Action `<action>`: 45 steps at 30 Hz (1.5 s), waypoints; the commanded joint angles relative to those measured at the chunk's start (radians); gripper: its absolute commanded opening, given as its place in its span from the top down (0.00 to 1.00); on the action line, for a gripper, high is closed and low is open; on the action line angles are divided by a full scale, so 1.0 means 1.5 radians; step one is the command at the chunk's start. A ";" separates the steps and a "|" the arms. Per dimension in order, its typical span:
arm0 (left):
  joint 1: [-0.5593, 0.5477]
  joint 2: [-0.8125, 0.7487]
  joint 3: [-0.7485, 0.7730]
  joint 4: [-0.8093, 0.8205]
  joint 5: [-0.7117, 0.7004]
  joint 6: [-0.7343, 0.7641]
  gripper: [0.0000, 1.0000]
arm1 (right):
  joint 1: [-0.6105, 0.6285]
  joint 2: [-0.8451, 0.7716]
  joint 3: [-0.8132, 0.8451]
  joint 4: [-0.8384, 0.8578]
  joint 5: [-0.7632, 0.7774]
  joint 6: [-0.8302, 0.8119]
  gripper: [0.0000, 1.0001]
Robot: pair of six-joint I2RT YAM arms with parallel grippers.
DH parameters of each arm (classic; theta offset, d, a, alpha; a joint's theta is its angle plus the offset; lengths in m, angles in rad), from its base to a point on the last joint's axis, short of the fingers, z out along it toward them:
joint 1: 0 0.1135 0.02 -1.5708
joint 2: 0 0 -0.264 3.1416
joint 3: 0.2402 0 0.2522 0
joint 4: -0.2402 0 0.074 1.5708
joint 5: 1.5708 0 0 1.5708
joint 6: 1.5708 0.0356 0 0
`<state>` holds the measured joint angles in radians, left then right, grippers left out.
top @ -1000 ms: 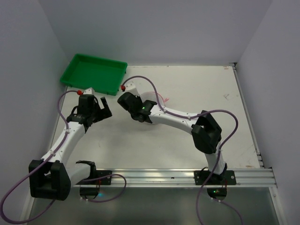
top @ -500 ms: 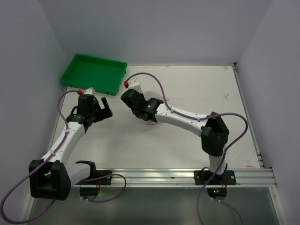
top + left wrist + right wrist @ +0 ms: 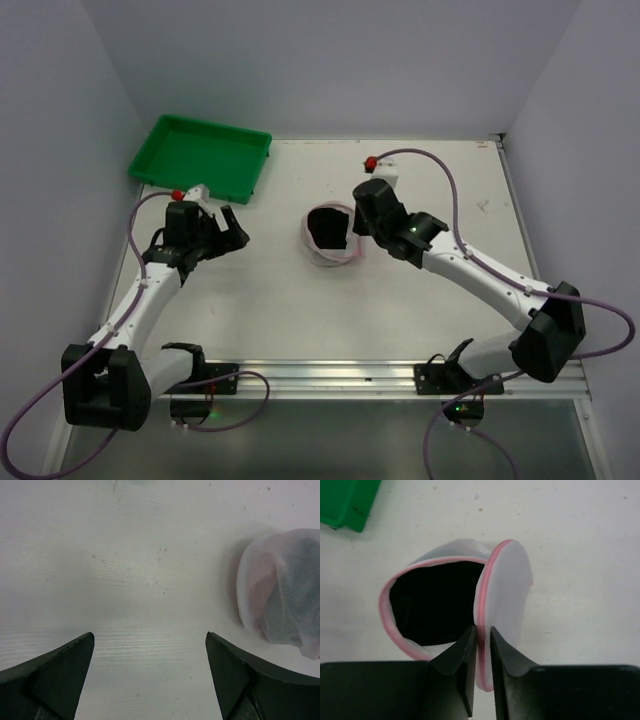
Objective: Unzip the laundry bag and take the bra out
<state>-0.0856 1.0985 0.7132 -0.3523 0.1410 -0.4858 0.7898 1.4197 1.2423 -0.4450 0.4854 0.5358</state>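
Observation:
The laundry bag (image 3: 325,252) lies mid-table, a white mesh pouch with a pink zipper rim, standing open. Inside it shows a black bra (image 3: 327,228), also seen in the right wrist view (image 3: 432,602). My right gripper (image 3: 481,632) is shut on the pink rim of the bag's lifted lid flap (image 3: 507,590); in the top view it (image 3: 358,222) sits at the bag's right edge. My left gripper (image 3: 150,652) is open and empty over bare table, left of the bag (image 3: 280,595); in the top view it (image 3: 230,230) is apart from the bag.
A green rectangular tray (image 3: 200,155) stands at the back left, its corner showing in the right wrist view (image 3: 347,502). Walls close in left, right and behind. A metal rail (image 3: 380,378) runs along the near edge.
My right arm has swung right from over the bag, pulling the lid flap open and uncovering the black bra inside. My left gripper has shifted slightly toward the bag.

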 commanded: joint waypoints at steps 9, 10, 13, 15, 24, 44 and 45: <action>-0.184 0.069 0.180 0.011 -0.015 -0.020 0.05 | -0.120 -0.225 -0.280 0.015 -0.044 0.093 0.24; -0.207 0.077 0.193 0.010 -0.018 -0.022 0.06 | -0.129 -0.245 -0.289 0.015 -0.047 0.092 0.20; -0.255 0.107 0.248 -0.001 -0.061 -0.019 0.08 | -0.161 -0.265 -0.320 0.015 -0.046 0.086 0.11; -0.281 0.143 0.295 -0.013 -0.090 -0.015 0.10 | -0.187 -0.284 -0.335 0.015 -0.056 0.083 0.07; -0.451 0.370 0.504 -0.097 -0.291 0.022 0.19 | -0.217 -0.272 -0.343 0.111 -0.199 0.044 0.02; -0.498 0.619 0.600 -0.124 -0.501 -0.076 0.25 | -0.220 -0.227 -0.368 0.185 -0.271 0.020 0.02; -0.498 0.619 0.594 -0.109 -0.497 -0.081 0.26 | -0.221 -0.224 -0.369 0.189 -0.275 0.019 0.02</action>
<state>-0.8356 2.0167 1.5936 -0.5682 -0.5400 -0.5514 0.4637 1.0698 0.6991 -0.2180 0.1043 0.5819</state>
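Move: The black bra in the open laundry bag lies about 24 cm to the left hand's right, 8 cm ahead and 6 cm lower; the green bin is about 25 cm ahead of that hand, 6 cm to its left, 10 cm lower. The right hand has the bag's flap in its fingertips; the spot for laying it is about 7 cm to its right, level fore and aft, 16 cm below. From the right hand, the bra is 6 cm left, 5 cm ahead and 14 cm down. Swing the right gripper some 14 cm right, down and a little back, opening wide to let go of the flap, then ease 5 cm back left and stay open above it. Meanwhile arc the left gripper about 25 cm right and a bit forward, up first, then down to the bag's mouth over the bra, its left side rolling up 30 degrees and its fingers closing by about a quarter. ##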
